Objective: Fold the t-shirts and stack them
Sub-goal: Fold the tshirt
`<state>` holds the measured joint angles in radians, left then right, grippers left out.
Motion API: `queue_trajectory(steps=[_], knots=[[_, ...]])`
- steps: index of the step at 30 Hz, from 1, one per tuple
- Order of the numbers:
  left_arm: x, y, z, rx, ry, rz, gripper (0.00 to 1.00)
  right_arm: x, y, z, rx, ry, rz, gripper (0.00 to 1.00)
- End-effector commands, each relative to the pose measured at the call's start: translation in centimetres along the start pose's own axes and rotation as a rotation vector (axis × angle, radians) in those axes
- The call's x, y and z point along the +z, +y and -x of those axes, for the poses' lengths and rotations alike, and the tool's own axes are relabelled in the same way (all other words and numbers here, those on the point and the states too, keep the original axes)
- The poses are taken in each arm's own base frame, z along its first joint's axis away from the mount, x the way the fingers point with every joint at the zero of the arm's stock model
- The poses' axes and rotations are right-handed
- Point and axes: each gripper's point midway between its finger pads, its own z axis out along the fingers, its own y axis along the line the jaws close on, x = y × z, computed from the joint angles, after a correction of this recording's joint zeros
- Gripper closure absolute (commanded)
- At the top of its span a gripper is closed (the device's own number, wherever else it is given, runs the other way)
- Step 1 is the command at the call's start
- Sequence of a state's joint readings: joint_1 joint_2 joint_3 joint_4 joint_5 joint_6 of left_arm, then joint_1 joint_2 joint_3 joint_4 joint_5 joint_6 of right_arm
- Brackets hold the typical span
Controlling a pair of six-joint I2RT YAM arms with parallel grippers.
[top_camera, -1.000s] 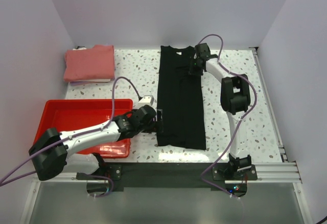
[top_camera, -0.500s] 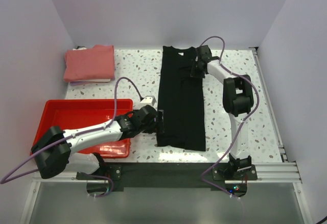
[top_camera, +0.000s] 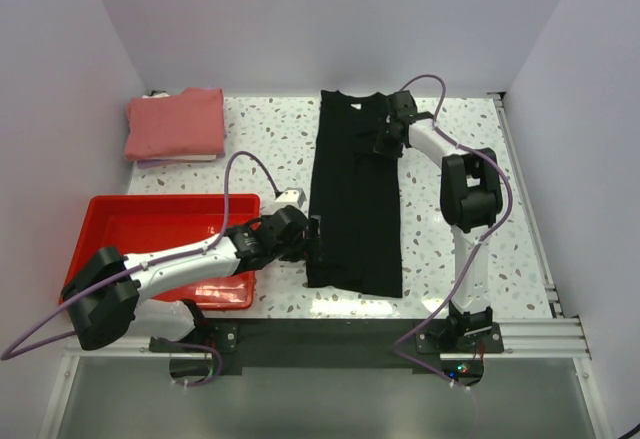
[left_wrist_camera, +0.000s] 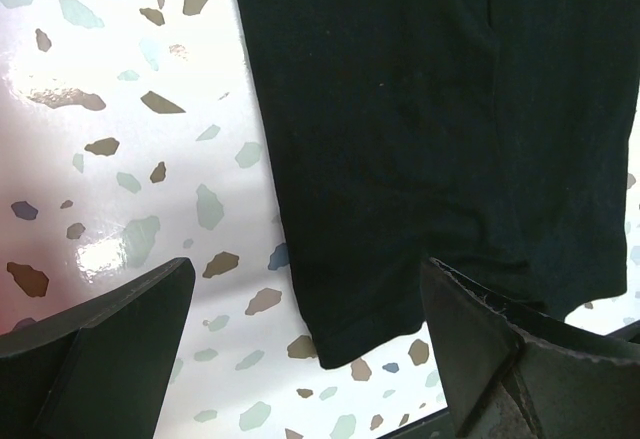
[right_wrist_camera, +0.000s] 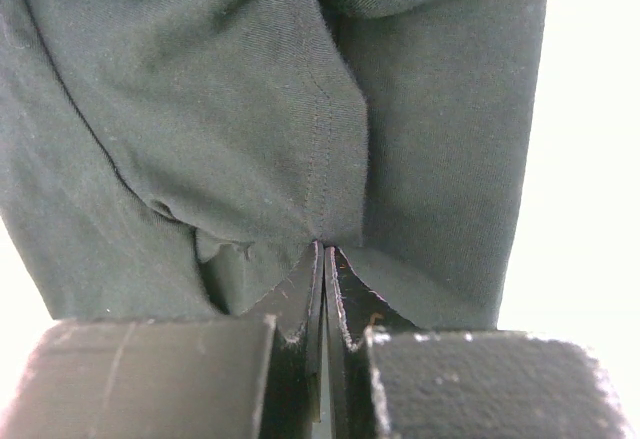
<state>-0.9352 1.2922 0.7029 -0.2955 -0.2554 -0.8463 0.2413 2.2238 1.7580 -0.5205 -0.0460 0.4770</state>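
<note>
The black t-shirt [top_camera: 350, 199] lies as a long narrow strip down the middle of the table, collar at the far end. My right gripper [top_camera: 386, 141] is shut on a pinch of its fabric at the far right edge; in the right wrist view the fingertips [right_wrist_camera: 322, 251] meet on a seam of the black t-shirt [right_wrist_camera: 250, 89]. My left gripper [top_camera: 311, 243] stands open at the near left corner of the black t-shirt [left_wrist_camera: 420, 109], its fingers [left_wrist_camera: 120, 339] wide apart and holding nothing. The salmon-pink t-shirt [top_camera: 175, 124] lies folded at the far left.
A red plastic tray [top_camera: 170, 202] sits at the near left, under my left arm. White walls close in the table on the left, back and right. A metal rail runs along the near edge [top_camera: 520, 334].
My right gripper has closed on the black t-shirt's far right edge and drawn slightly rightward. The left arm shifted slightly at the near left corner and stayed open.
</note>
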Motion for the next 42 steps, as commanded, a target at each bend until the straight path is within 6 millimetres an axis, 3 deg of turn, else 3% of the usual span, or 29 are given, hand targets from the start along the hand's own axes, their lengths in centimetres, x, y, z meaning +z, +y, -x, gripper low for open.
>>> queue_trajectory(steps=[1, 4, 7, 9, 11, 12, 13, 14, 15, 16, 18, 19, 20, 21, 22, 23, 25, 27, 32, 36, 38, 42], knots=[[0.0, -1.2, 1.3, -0.026, -0.033, -0.041, 0.00, -2.5, 0.1, 0.7, 0.044, -0.023, -0.016, 0.99], [0.0, -1.2, 1.2, -0.026, -0.028, -0.045, 0.00, -1.8, -0.4, 0.1, 0.054, -0.005, -0.031, 0.94], [0.0, -1.2, 0.9, -0.023, -0.016, -0.047, 0.00, -2.0, -0.1, -0.1, 0.057, 0.001, -0.020, 0.75], [0.1, -1.1, 0.6, -0.021, -0.004, -0.049, 0.00, -2.7, 0.2, 0.4, 0.050, -0.013, -0.007, 0.66], [0.1, -1.1, 0.3, -0.018, 0.004, -0.051, 0.00, -5.1, 1.2, 1.8, 0.037, -0.058, 0.031, 0.56], [0.1, -1.2, 0.3, -0.019, 0.006, -0.055, 0.00, -6.1, 1.6, 2.2, 0.021, -0.073, 0.046, 0.40], [0.1, -1.2, 0.2, -0.019, 0.008, -0.057, 0.00, -8.5, 2.1, 3.3, 0.012, -0.119, 0.066, 0.23], [0.1, -1.2, 0.2, -0.020, 0.010, -0.059, 0.00, -9.8, 2.3, 3.8, 0.006, -0.145, 0.072, 0.01], [0.1, -1.3, 0.2, -0.020, 0.012, -0.065, 0.00, -10.9, 2.3, 4.1, -0.008, -0.165, 0.074, 0.01], [0.1, -1.4, 0.1, -0.020, 0.014, -0.071, 0.00, -13.8, 2.6, 4.8, -0.012, -0.217, 0.090, 0.01], [0.1, -1.5, -0.1, -0.019, 0.023, -0.078, 0.00, -16.5, 2.5, 4.8, -0.010, -0.256, 0.099, 0.01], [0.1, -1.5, -0.2, -0.018, 0.026, -0.081, 0.00, -17.1, 1.8, 3.8, -0.002, -0.257, 0.085, 0.01], [0.2, -1.4, -0.4, -0.017, 0.034, -0.078, 0.00, -20.6, 1.7, 4.2, 0.005, -0.331, 0.094, 0.01], [0.1, -1.5, -0.5, -0.019, 0.038, -0.084, 0.00, -21.9, 1.5, 4.2, 0.021, -0.372, 0.097, 0.01], [0.1, -1.4, -0.8, -0.015, 0.045, -0.087, 0.00, -21.4, 0.2, 2.2, 0.032, -0.356, 0.073, 0.01], [0.2, -1.3, -1.2, -0.017, 0.055, -0.089, 0.00, -22.7, -0.6, 2.0, 0.050, -0.403, 0.061, 0.01], [0.2, -1.6, -2.1, -0.011, 0.088, -0.127, 0.00, -24.6, -1.9, -0.3, 0.124, -0.459, 0.082, 0.01], [-0.2, -2.8, -3.0, 0.006, 0.129, -0.210, 0.05, -25.0, -2.4, -3.1, 0.142, -0.478, 0.144, 0.01], [-0.9, -2.4, -5.7, 0.012, 0.206, -0.256, 0.18, -24.4, -3.6, -9.1, 0.105, -0.368, 0.192, 0.01], [-1.3, -2.3, -6.5, 0.038, 0.215, -0.258, 0.24, -24.3, -4.8, -11.3, 0.062, -0.304, 0.148, 0.01], [-1.3, -2.5, -7.0, 0.040, 0.234, -0.270, 0.32, -24.2, -4.8, -12.1, 0.044, -0.269, 0.151, 0.01], [-0.9, -2.6, -8.3, 0.048, 0.272, -0.265, 0.42, -23.8, -4.9, -12.7, 0.044, -0.240, 0.152, 0.01]])
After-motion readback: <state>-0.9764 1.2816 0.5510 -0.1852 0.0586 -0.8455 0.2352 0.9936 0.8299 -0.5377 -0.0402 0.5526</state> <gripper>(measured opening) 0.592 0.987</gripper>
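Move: Beyond the near hem, the left hand hovers open with the dark shirt's near left corner about 9 cm back, 2 cm to its right and 5 cm below. From there the near right corner is some 11 cm back and 20 cm right, the red bin's middle about 29 cm left and 2 cm back. Roughly 38 cm back and 3 cm right of the right hand, 1 cm below, lies that near right corner; the collar label is 12 cm ahead, 6 cm left. Letting go of the folded sleeve's edge, the right fingers spread wide as the hand eases back, then it swings up over 20 cm and back about 23 cm, a little rightwards, towards the hem, dipping some 10 cm at the end. The left hand starts slowly, then draws back about 7 cm and sinks 3 cm to the near left corner, tipping down and turning clockwise, its fingers part-closing without a clear touch. ##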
